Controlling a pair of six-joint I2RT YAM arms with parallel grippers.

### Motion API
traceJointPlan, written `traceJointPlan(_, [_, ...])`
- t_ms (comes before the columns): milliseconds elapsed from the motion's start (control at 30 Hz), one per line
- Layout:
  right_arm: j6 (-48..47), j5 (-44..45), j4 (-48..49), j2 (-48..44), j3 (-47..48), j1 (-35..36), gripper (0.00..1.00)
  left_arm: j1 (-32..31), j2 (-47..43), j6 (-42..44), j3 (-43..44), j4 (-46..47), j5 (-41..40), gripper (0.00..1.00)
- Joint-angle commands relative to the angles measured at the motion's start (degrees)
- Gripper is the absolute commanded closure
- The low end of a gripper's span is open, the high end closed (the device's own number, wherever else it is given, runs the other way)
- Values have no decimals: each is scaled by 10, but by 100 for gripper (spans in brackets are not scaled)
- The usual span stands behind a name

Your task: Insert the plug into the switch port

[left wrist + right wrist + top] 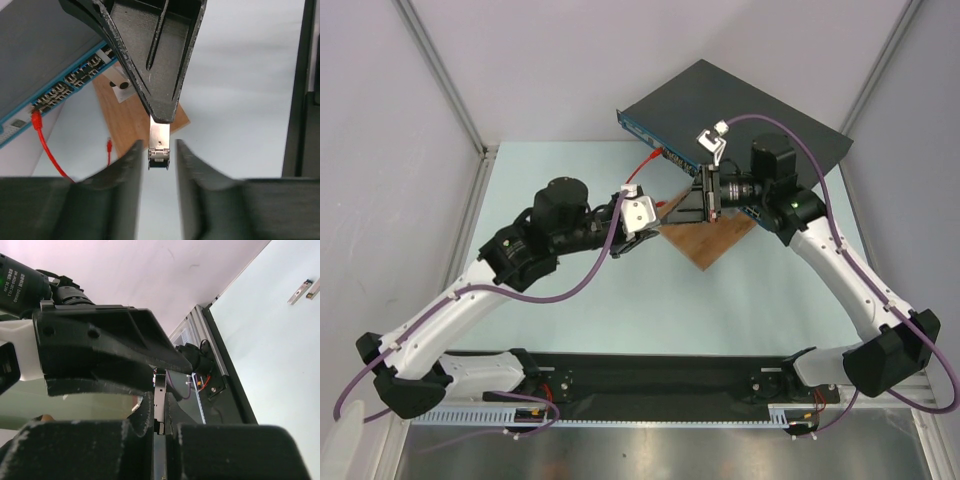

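The plug (159, 145) is a small silver metal module with a dark tip. My right gripper (159, 399) is shut on the plug (160, 407), its pads pressed against both flat sides. In the left wrist view the right gripper's black fingers (155, 60) hold the plug from above, pointing down. My left gripper (159, 146) stands open around the plug's tip, with a gap on each side. Both grippers meet above the wooden board (712, 242). The switch (720, 100) lies behind them, and its blue port strip (60, 92) shows at the left.
A red cable (47, 145) is plugged into one switch port, and its other red end (109, 145) lies by the board. A small white piece (120, 82) rests on the board. Two small silver modules (302, 290) lie on the table. Aluminium frame posts (445, 85) bound the workspace.
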Motion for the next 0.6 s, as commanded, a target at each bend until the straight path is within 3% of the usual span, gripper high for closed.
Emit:
traceJointPlan(0, [0, -19, 16, -3, 6, -18, 100, -4, -19, -11, 7, 23, -6, 55])
traceJointPlan(100, [-3, -23, 17, -6, 5, -20, 100, -4, -32, 0, -10, 16, -8, 46])
traceJointPlan(567, [-22, -23, 2, -3, 8, -4, 100, -4, -28, 5, -10, 32, -5, 48])
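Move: Just off the left fingertips is the plug, already clamped in the right hand, its middle about 2 cm to the left hand's right, 1 cm ahead and nearly level. From the right hand, the row of switch ports is roughly 14 cm ahead, 7 cm right and 15 cm below. The red cable's switch end is about 20 cm ahead, straight on, and 14 cm below; the wooden board is some 14 cm ahead, 12 cm right and 36 cm below. Spreading its already parted fingers to about half open, the left hand backs off some 1 cm to its left and slightly back and up, away from the plug. The right hand keeps its pinch on the plug, shifts about 1 cm forward and to the right, then eases roughly halfway back, its wrist steady. ##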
